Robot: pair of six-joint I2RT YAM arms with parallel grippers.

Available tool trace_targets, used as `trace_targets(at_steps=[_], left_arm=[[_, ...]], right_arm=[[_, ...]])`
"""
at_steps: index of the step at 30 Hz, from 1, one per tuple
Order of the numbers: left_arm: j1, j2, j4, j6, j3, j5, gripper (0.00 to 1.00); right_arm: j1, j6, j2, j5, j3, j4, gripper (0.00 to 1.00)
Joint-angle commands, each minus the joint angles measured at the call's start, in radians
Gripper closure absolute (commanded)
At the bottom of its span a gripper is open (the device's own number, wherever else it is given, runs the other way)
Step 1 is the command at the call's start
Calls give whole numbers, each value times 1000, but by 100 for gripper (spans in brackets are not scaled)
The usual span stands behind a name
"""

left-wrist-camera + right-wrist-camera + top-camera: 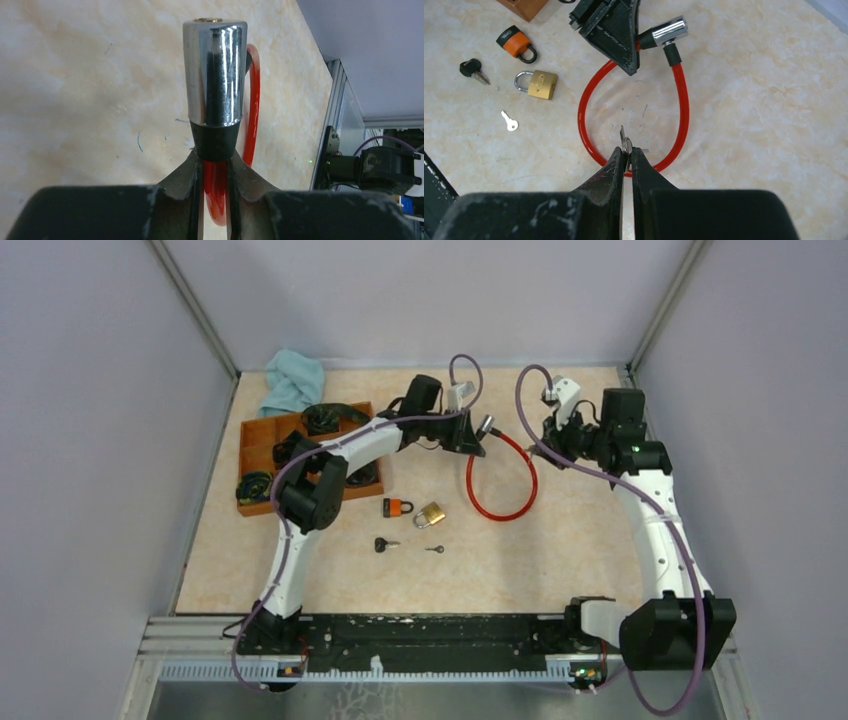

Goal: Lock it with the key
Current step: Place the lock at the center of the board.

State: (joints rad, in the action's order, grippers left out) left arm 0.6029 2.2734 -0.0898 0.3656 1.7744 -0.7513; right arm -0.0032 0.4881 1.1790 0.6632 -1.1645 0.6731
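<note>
A red cable lock (500,517) lies looped on the table, its chrome lock head (487,424) raised off the surface. My left gripper (468,436) is shut on the red cable just behind that head (215,70), and the cable (216,195) shows between the fingers. In the right wrist view, my right gripper (627,152) is shut on a small silver key (624,140) with a ring, hanging above the cable loop (583,107). The chrome head (669,31) points right, away from the left gripper (611,30). In the top view the right gripper (545,445) hovers right of the head.
An orange padlock (398,507) and a brass padlock (431,514) lie left of the loop. A black-headed key (384,545) and a small silver key (435,549) lie below them. A wooden tray (258,435) and a teal cloth (293,380) sit at the back left.
</note>
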Motion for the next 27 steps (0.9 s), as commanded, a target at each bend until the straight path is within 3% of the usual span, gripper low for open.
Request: trace_targets(at_steps=[1, 6, 13, 18, 23, 27], left_arm=[[3, 48, 40, 25, 72, -31, 88], [3, 110, 12, -42, 101, 17, 77], [3, 125, -22, -195, 120, 110, 70], [2, 111, -45, -260, 103, 153, 65], [2, 83, -57, -328, 81, 207, 53], [2, 33, -55, -398, 45, 267, 49]], right_arm=[[-4, 64, -43, 57, 20, 45, 100], [-5, 92, -48, 96, 73, 44, 100], [-4, 109, -37, 140, 123, 40, 100], [-3, 94, -35, 158, 166, 7, 100], [-3, 79, -33, 169, 185, -12, 100], [-3, 70, -32, 184, 203, -23, 100]])
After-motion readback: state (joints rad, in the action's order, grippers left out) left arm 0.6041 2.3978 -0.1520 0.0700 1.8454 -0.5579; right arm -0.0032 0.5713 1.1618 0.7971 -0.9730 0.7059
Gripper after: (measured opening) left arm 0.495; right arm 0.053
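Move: My left hand still holds the cable lock beside its silver head. The spot on the board where the head belongs is about 7 cm ahead, 1 cm right and 9 cm below; the orange-free brass padlock lies 7 cm back and 13 cm left. For my right hand, still holding a key, that spot is some 15 cm ahead, 9 cm left and 22 cm down; the small loose key lies 6 cm back and 20 cm left. I lower my left hand about 7 cm towards the board, easing some 4 cm forward late on, and open its fingers on the way so they let go of the red cable while tilting more steeply down. Meanwhile my right hand keeps its pinch on the key and sinks about 6 cm while drawing back 4 cm and slightly left, its fingertips dipping. ##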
